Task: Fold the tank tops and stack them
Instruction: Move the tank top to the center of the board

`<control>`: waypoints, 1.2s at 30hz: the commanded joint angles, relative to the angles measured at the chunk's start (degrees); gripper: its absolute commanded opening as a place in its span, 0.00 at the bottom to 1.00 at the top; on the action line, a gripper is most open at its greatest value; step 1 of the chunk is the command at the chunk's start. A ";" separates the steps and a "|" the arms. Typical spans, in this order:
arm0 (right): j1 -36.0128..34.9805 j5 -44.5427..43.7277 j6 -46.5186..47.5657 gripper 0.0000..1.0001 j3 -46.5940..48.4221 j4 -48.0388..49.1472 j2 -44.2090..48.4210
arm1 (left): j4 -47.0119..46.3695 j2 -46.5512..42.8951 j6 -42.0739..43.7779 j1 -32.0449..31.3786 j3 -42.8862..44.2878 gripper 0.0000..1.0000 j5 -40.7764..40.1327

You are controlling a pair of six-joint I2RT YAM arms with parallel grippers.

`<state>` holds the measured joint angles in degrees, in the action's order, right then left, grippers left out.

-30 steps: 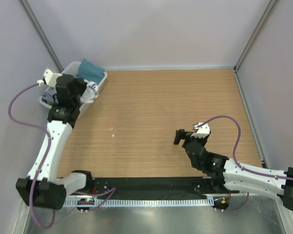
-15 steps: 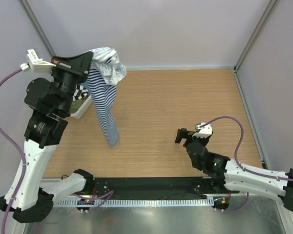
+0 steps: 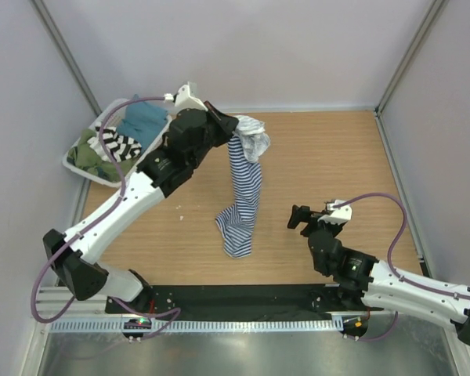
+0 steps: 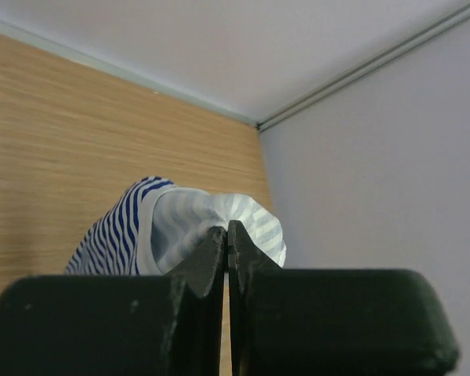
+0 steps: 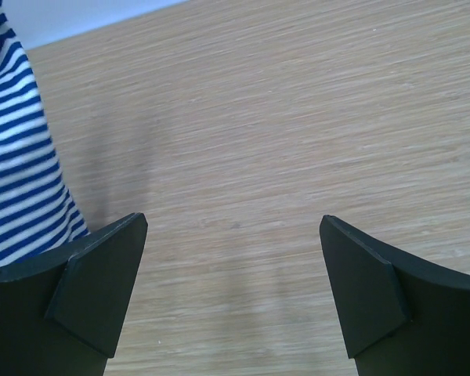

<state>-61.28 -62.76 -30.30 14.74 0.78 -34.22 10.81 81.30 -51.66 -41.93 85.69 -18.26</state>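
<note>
The navy-and-white striped tank top [image 3: 244, 188] hangs from my left gripper [image 3: 233, 130], which is shut on its bunched top edge above the middle of the table. Its lower end [image 3: 235, 231] lies crumpled on the wood. In the left wrist view the cloth [image 4: 180, 219] bulges just beyond the closed gripper [image 4: 225, 232]. The broad black-and-white striped tank top [image 3: 121, 144] lies in the white basket [image 3: 84, 172] at the far left. My right gripper [image 3: 302, 219] stands open and low over the table, right of the hanging cloth. The navy-and-white tank top [image 5: 16, 157] shows left of that gripper [image 5: 233, 227] in the right wrist view.
The basket also holds a teal cloth [image 3: 143, 121] and a green cloth [image 3: 86, 153]. Grey walls close the table at the back and on both sides. A black strip [image 3: 235, 296] runs along the near edge by the arm bases.
My left arm lifted the navy-and-white tank top out of the basket and swung it right to the table's middle, where its lower end now rests. My right gripper shifted slightly rightward, still open.
</note>
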 commanded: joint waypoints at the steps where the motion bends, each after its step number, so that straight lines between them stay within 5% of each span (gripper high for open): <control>1: -0.16 -3.51 -2.48 1.00 -0.15 1.07 0.91 | -2.82 -8.61 4.45 0.98 2.20 0.00 -6.79; 6: -0.16 -3.42 -2.39 1.00 -0.06 1.16 0.56 | -0.96 -21.84 12.45 1.06 -0.96 0.00 -19.58; 13: -0.25 -3.24 -2.48 1.00 -0.06 1.33 0.38 | -0.88 -31.02 17.21 1.06 -3.25 0.00 -24.20; 22: -0.07 -4.03 -2.83 1.00 0.02 0.89 0.29 | -4.13 -11.19 11.50 0.98 5.42 0.00 -7.42; 23: -0.16 -4.12 -2.92 1.00 0.11 0.81 0.38 | -4.04 -4.81 10.54 0.80 6.76 0.14 -3.05; 25: -0.07 -4.47 -3.18 1.00 0.11 0.28 0.55 | -1.68 1.20 8.68 0.10 11.41 0.61 1.10; 26: -0.16 -4.47 -3.27 1.00 0.02 0.19 0.82 | -0.36 5.84 8.85 -0.51 13.08 0.99 3.30; 30: -0.07 -4.39 -3.45 1.00 -0.15 -0.07 1.52 | 12.89 11.51 13.14 -1.31 19.95 1.00 2.37; 36: -0.16 -0.63 0.06 1.00 -0.94 4.04 0.30 | 17.13 1.34 15.36 2.37 8.20 0.99 -1.69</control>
<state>-61.28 -63.53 -30.50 14.11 -0.56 -33.41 25.76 94.00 -38.37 -42.72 96.38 -17.89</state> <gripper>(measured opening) 0.996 0.994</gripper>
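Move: The left hand already holds the striped tank top by its pale neck end, with the rest hanging down and back towards the robot; the centre of the board is almost straight below that hand, some 40 cm down. The basket stands about 20 cm farther out and 42 cm to the left, 33 cm lower, and the open right gripper about 14 cm back, 25 cm to the right and 25 cm lower. From the right hand, the board's centre is roughly 14 cm ahead, 25 cm to the left and 15 cm below. The left arm flings the tank top out: with the fingers still shut, it first swings some 22 cm to the left, 18 cm up and 14 cm back towards its base, the fingertips tilting up. Then it whips back to the right, down and forward over the board, opening the fingers wide to let go as it passes near where it began, and follows through to about 8 cm below its starting height, the fingers tipping back down and the hand's left side rolling up some 20 degrees. ##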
